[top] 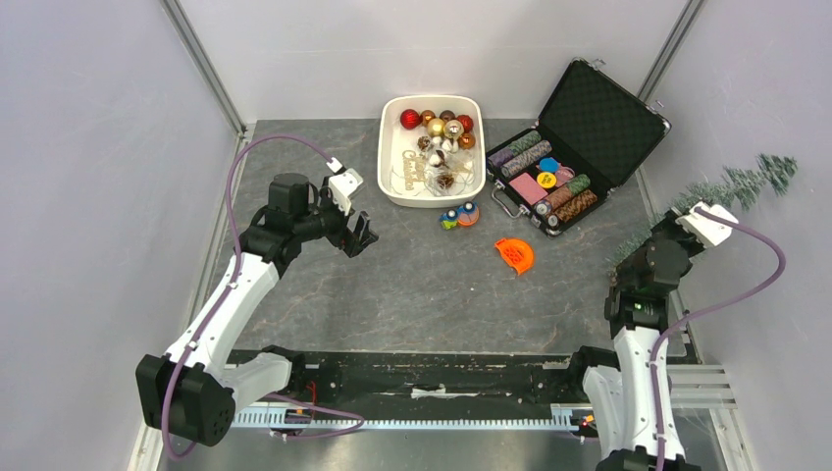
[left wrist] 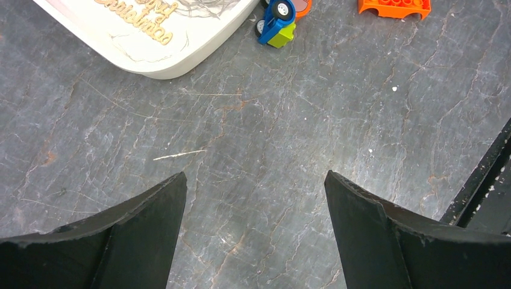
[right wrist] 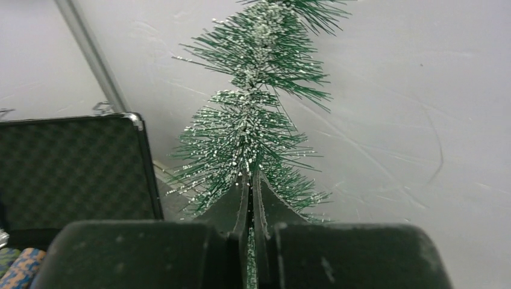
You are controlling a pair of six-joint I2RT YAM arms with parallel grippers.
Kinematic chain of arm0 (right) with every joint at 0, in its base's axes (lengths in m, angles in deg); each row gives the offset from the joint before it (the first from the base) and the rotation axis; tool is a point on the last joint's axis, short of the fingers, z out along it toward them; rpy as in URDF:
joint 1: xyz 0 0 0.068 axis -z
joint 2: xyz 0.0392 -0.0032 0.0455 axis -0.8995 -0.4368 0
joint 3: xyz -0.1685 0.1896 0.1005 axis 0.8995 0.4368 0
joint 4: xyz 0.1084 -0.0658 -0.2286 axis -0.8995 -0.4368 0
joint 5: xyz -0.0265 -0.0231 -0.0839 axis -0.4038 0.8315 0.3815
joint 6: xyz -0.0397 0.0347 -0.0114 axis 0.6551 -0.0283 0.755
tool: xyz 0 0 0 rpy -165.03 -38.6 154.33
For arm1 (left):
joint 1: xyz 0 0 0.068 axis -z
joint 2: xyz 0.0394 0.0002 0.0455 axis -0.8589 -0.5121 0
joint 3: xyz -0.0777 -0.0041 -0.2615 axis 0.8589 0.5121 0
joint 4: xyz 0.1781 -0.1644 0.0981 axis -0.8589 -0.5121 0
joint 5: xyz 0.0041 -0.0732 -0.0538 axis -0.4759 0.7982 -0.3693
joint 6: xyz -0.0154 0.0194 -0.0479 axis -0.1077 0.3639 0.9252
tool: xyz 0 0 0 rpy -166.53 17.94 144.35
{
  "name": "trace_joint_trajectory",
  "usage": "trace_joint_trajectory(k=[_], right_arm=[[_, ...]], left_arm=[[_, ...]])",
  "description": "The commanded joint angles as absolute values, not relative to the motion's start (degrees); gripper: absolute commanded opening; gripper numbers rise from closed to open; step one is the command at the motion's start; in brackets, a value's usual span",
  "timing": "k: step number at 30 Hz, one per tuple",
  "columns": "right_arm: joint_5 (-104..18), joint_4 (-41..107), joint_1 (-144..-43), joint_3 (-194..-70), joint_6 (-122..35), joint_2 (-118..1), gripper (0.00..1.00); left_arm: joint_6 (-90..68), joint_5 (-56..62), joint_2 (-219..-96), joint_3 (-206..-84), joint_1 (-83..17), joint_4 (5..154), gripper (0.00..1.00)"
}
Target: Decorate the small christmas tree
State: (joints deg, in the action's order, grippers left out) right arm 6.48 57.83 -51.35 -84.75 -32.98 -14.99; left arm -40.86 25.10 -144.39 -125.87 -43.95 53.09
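The small christmas tree (top: 738,186), frosted green and bristly, leans tilted against the right wall with its tip up and to the right. My right gripper (top: 675,228) is shut on the tree's lower stem. In the right wrist view the fingertips (right wrist: 263,195) pinch the stem and the branches (right wrist: 253,126) rise beyond them. My left gripper (top: 359,235) hovers open over the bare table left of centre, with nothing between its fingers (left wrist: 150,211). Red, gold and silver baubles (top: 438,126) lie in a white tray (top: 432,200).
An open black case (top: 600,116) of poker chips stands at the back right, and its lid (right wrist: 72,168) shows beside the tree. A small toy car (top: 458,217) and an orange piece (top: 515,255) lie on the table, and both the toy car (left wrist: 276,21) and the orange piece (left wrist: 395,7) appear in the left wrist view beside the tray (left wrist: 156,60).
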Motion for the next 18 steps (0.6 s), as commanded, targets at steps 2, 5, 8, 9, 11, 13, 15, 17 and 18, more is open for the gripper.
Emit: trace_joint_trajectory(k=[2, 5, 8, 9, 11, 13, 15, 17, 18], right_arm=[[-6.1, 58.7, -51.0, -86.7, -31.9, -10.6, 0.0], [-9.9, 56.4, -51.1, -89.5, -32.2, -11.3, 0.0], [-13.8, 54.8, -51.1, -91.5, -32.8, -11.8, 0.0], [-15.8, 54.5, -51.0, -91.9, -33.1, -11.8, 0.0], [-19.5, 53.8, -51.1, -93.1, -34.1, -12.4, 0.0], [-23.9, 52.7, -51.1, -94.9, -35.3, -13.3, 0.0], [-28.1, 52.0, -51.1, -96.4, -36.4, -14.7, 0.0], [-32.5, 52.1, -51.1, -97.6, -39.8, -16.2, 0.0], [-34.8, 52.4, -51.1, -98.4, -41.4, -17.0, 0.0]], left_arm=[[-43.2, 25.1, -144.1, -128.2, -43.6, 53.6, 0.9], [-43.0, 24.9, -144.1, -128.4, -43.6, 53.7, 0.9], [-42.9, 24.8, -144.1, -128.5, -43.6, 53.7, 0.9], [-42.8, 24.8, -144.2, -128.4, -43.6, 53.7, 0.9], [-42.6, 24.5, -144.3, -128.6, -43.6, 53.7, 0.9], [-42.2, 23.6, -144.6, -128.9, -43.6, 53.6, 0.9], [-41.7, 22.7, -145.1, -129.8, -43.6, 53.0, 0.9], [-41.2, 21.9, -145.7, -130.8, -43.6, 52.1, 0.9], [-41.1, 21.5, -146.0, -131.4, -43.6, 51.6, 0.9]])
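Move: The right hand already grips the Christmas tree, the stem between its shut fingers. The open middle of the table lies roughly 48 cm to its left, about level fore and aft and 30 cm below. The orange brick is about 29 cm left and level; the poker case 21 cm left and 18 cm ahead; the toy car 41 cm left and 9 cm ahead. From the left hand, that open spot is some 10 cm right, 5 cm back and 20 cm below. Leftward first, rising as it goes and reaching forward more and more, the right hand carries the tree away from the right wall and towards the poker case, about 7 cm left and 5 cm each up and forward. The wrist swings some 30 degrees counter-clockwise, from pointing out to the right to nearly forward, while the shut fingers keep their hold on the stem. ##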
